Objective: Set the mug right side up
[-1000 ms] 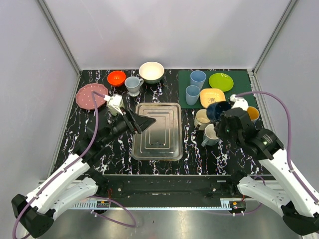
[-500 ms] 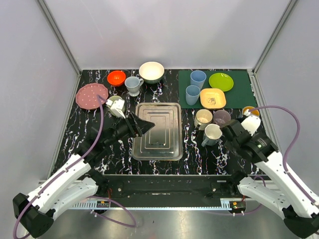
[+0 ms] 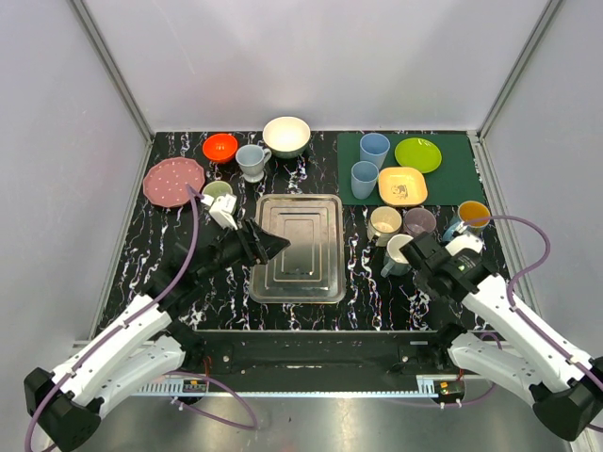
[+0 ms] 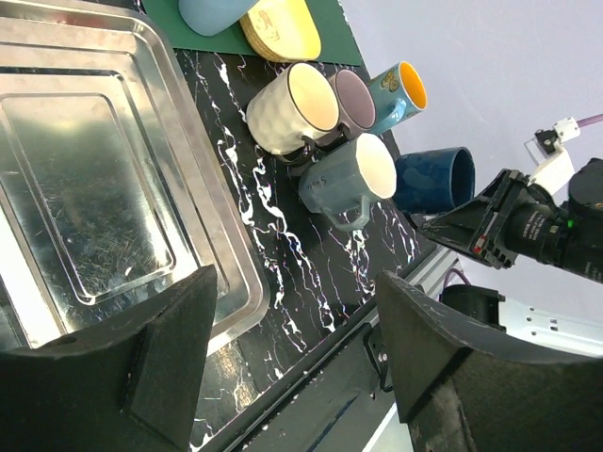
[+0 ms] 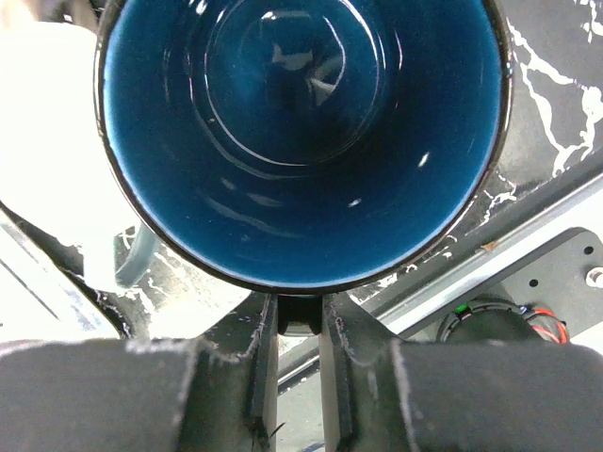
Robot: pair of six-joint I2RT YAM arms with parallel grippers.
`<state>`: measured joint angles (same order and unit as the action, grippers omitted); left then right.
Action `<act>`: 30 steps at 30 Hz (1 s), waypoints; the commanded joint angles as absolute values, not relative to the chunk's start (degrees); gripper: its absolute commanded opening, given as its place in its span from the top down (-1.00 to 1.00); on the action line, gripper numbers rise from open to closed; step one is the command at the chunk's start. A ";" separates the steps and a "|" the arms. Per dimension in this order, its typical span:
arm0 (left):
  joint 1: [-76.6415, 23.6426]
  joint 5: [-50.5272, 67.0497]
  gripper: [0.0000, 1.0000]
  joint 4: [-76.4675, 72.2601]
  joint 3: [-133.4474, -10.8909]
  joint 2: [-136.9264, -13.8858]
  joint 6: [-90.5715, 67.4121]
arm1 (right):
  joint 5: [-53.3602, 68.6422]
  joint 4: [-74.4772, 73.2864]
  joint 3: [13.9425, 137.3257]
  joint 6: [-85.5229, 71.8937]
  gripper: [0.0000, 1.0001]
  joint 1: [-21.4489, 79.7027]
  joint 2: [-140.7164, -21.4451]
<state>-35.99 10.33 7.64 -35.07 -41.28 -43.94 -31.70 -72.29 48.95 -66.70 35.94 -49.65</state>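
Note:
The dark blue mug (image 4: 433,179) is tipped on its side close to the table's front right edge, its mouth (image 5: 301,141) facing my right wrist camera. My right gripper (image 5: 300,315) is shut on the mug's handle just below the rim. Whether the mug rests on the table I cannot tell. In the top view my right gripper (image 3: 424,252) covers the mug, beside a cluster of mugs. My left gripper (image 4: 294,292) stands open with nothing in it, over the left side of the metal tray (image 3: 283,282).
A grey-blue mug (image 4: 349,184), a cream mug (image 4: 290,108), a purple cup (image 3: 418,221) and a teal mug with an orange inside (image 3: 471,217) crowd next to the blue mug. Cups and plates sit on the green mat (image 3: 452,179). Bowls, a plate and a small cup line the back left.
My right arm has drawn back towards the front right with the blue mug, uncovering the purple cup and the orange-lined mug. My left gripper has slid slightly nearer, uncovering a pale green cup.

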 commanded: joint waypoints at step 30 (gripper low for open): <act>-35.68 9.41 -0.40 7.38 -33.75 -43.33 -44.30 | -25.93 -51.95 37.27 -62.06 0.74 24.26 -55.55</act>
<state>-35.99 10.24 8.67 -34.09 -43.27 -43.99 -25.08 -56.07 36.16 -64.86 25.06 -55.37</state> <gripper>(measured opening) 0.703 0.220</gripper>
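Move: The right hand already grips the dark blue mug by its handle, mouth up. The bare table it is bound for lies about 4 cm ahead, 3 cm right and 12 cm below. The grey-blue mug stands some 9 cm left and 4 cm ahead, the purple mug 12 cm ahead and 3 cm left, the orange-lined mug 13 cm ahead and 8 cm right. From the left hand that bare spot is level ahead, roughly 38 cm right and 23 cm down. The right hand lowers the dark blue mug about 7 cm towards the bare table to the right of the grey-blue mug, dipping back slightly at first and then easing forward a centimetre or two as the descent slows. The fingers keep their hold on the handle while the wrist turns some 10 degrees, mostly clockwise with a little tip; the empty left hand sinks about 2 cm over the tray, its fingers still apart. ##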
